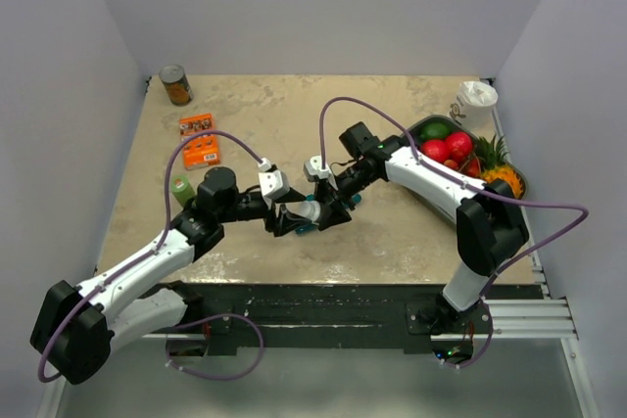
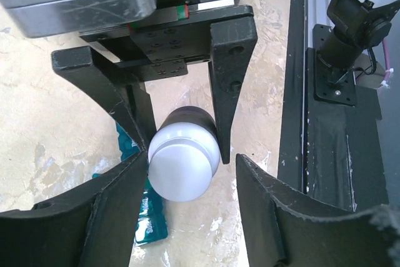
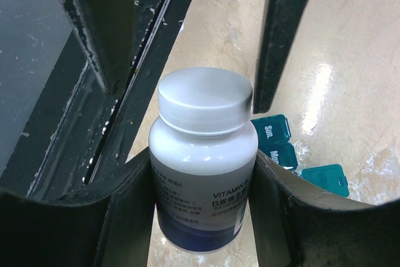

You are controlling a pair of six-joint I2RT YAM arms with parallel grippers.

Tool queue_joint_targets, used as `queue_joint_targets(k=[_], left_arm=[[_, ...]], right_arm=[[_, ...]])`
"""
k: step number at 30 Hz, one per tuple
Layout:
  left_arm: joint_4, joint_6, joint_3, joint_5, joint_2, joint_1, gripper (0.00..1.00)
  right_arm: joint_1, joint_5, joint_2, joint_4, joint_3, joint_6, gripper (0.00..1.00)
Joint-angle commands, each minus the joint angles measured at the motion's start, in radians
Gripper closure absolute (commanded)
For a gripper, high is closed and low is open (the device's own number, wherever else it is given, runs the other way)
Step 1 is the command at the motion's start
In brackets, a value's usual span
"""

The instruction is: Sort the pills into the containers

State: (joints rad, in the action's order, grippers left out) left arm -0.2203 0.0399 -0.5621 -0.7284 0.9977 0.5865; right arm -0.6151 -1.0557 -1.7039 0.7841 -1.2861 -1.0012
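Note:
A white vitamin bottle (image 3: pixel 200 179) with a white cap (image 3: pixel 205 101) hangs tipped on its side over the middle of the table. My right gripper (image 3: pixel 203 154) is shut on its body. In the left wrist view the cap (image 2: pixel 184 164) faces the camera between the jaws of my left gripper (image 2: pixel 192 156). That gripper is open: one finger (image 2: pixel 106 211) touches the cap and a gap shows on the other side. The teal containers (image 3: pixel 278 145) lie on the table under the bottle, also as the strip (image 2: pixel 149 220) in the left wrist view. The pills are hidden.
A tin can (image 1: pixel 176 84) and an orange packet (image 1: pixel 199 138) sit at the back left, a small green object (image 1: pixel 182 188) by my left arm. A grey fruit tray (image 1: pixel 520 179) and a white cup (image 1: pixel 477 103) stand at the right. A black rail (image 2: pixel 312 123) lines the near edge.

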Motion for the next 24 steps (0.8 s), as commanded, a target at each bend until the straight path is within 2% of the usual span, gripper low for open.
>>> queue_joint_targets(k=[1,5,8,9,11,12,13,16,17,18,20,23,24], left_arm=[[-0.005,0.032,-0.015,0.046,0.005,0.026,0.39],[0.002,0.04,-0.021,0.052,0.012,0.033,0.46],[0.027,0.038,-0.03,0.06,0.019,0.033,0.64],[0.035,0.034,-0.036,0.063,0.025,0.033,0.75],[0.056,0.005,-0.045,0.076,0.03,0.035,0.88],[0.064,-0.018,-0.047,0.09,0.033,0.033,1.0],[0.079,-0.032,-0.05,0.107,0.035,0.032,1.0],[0.119,-0.239,-0.064,0.211,0.036,0.027,1.0],[0.146,-0.362,-0.085,0.278,0.039,0.024,1.0],[0.179,-0.4,-0.099,0.282,0.048,0.021,1.0],[0.254,-0.464,-0.117,0.253,0.052,0.021,1.0],[0.242,-0.48,-0.095,0.262,-0.002,0.019,1.0],[0.24,-0.463,-0.09,0.268,-0.042,0.019,0.89]], right_arm=[[-0.005,-0.003,-0.002,-0.025,-0.033,0.015,1.0],[-0.005,-0.001,0.0,-0.025,-0.033,0.016,1.0],[-0.003,0.0,0.001,-0.025,-0.035,0.018,1.0],[-0.006,0.002,0.001,-0.025,-0.033,0.018,1.0],[-0.005,0.003,0.001,-0.025,-0.036,0.019,1.0],[-0.005,0.006,0.001,-0.025,-0.036,0.021,1.0],[-0.005,0.01,0.001,-0.031,-0.035,0.033,1.0],[-0.005,0.034,0.006,-0.058,-0.035,0.071,1.0],[-0.005,0.045,0.007,-0.083,-0.032,0.087,1.0],[-0.005,0.06,0.009,-0.092,-0.03,0.102,1.0],[-0.006,0.063,0.01,-0.097,-0.032,0.11,1.0],[-0.006,0.054,0.012,-0.1,-0.032,0.115,1.0],[-0.006,0.049,0.01,-0.1,-0.033,0.118,1.0]])
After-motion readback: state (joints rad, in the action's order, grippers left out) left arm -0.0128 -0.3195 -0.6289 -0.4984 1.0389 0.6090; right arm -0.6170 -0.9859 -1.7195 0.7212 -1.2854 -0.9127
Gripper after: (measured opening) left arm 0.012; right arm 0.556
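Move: The white cap of the pill bottle is between the open left fingers, about 2 cm right of the left hand and 1 cm below it. The right hand already grips the bottle's body, and from there the cap sits some 3 cm left, 1 cm back and 3 cm above. The teal pill organizer lies on the table about 7 cm right of the left hand and 14 cm down; its open lid is roughly 4 cm right, 2 cm ahead and equally low. Bring the left gripper's fingers together from well open to fully shut at the bottle cap while easing down about 1 cm, then go lower and a little forward, some 2.5 cm down in all, rolling the hand forward-edge-down and swinging it counter-clockwise, some 30 degrees together. Keep the right grip on the bottle as that hand sinks about 1 cm, then shifts 1.5 cm forward. ##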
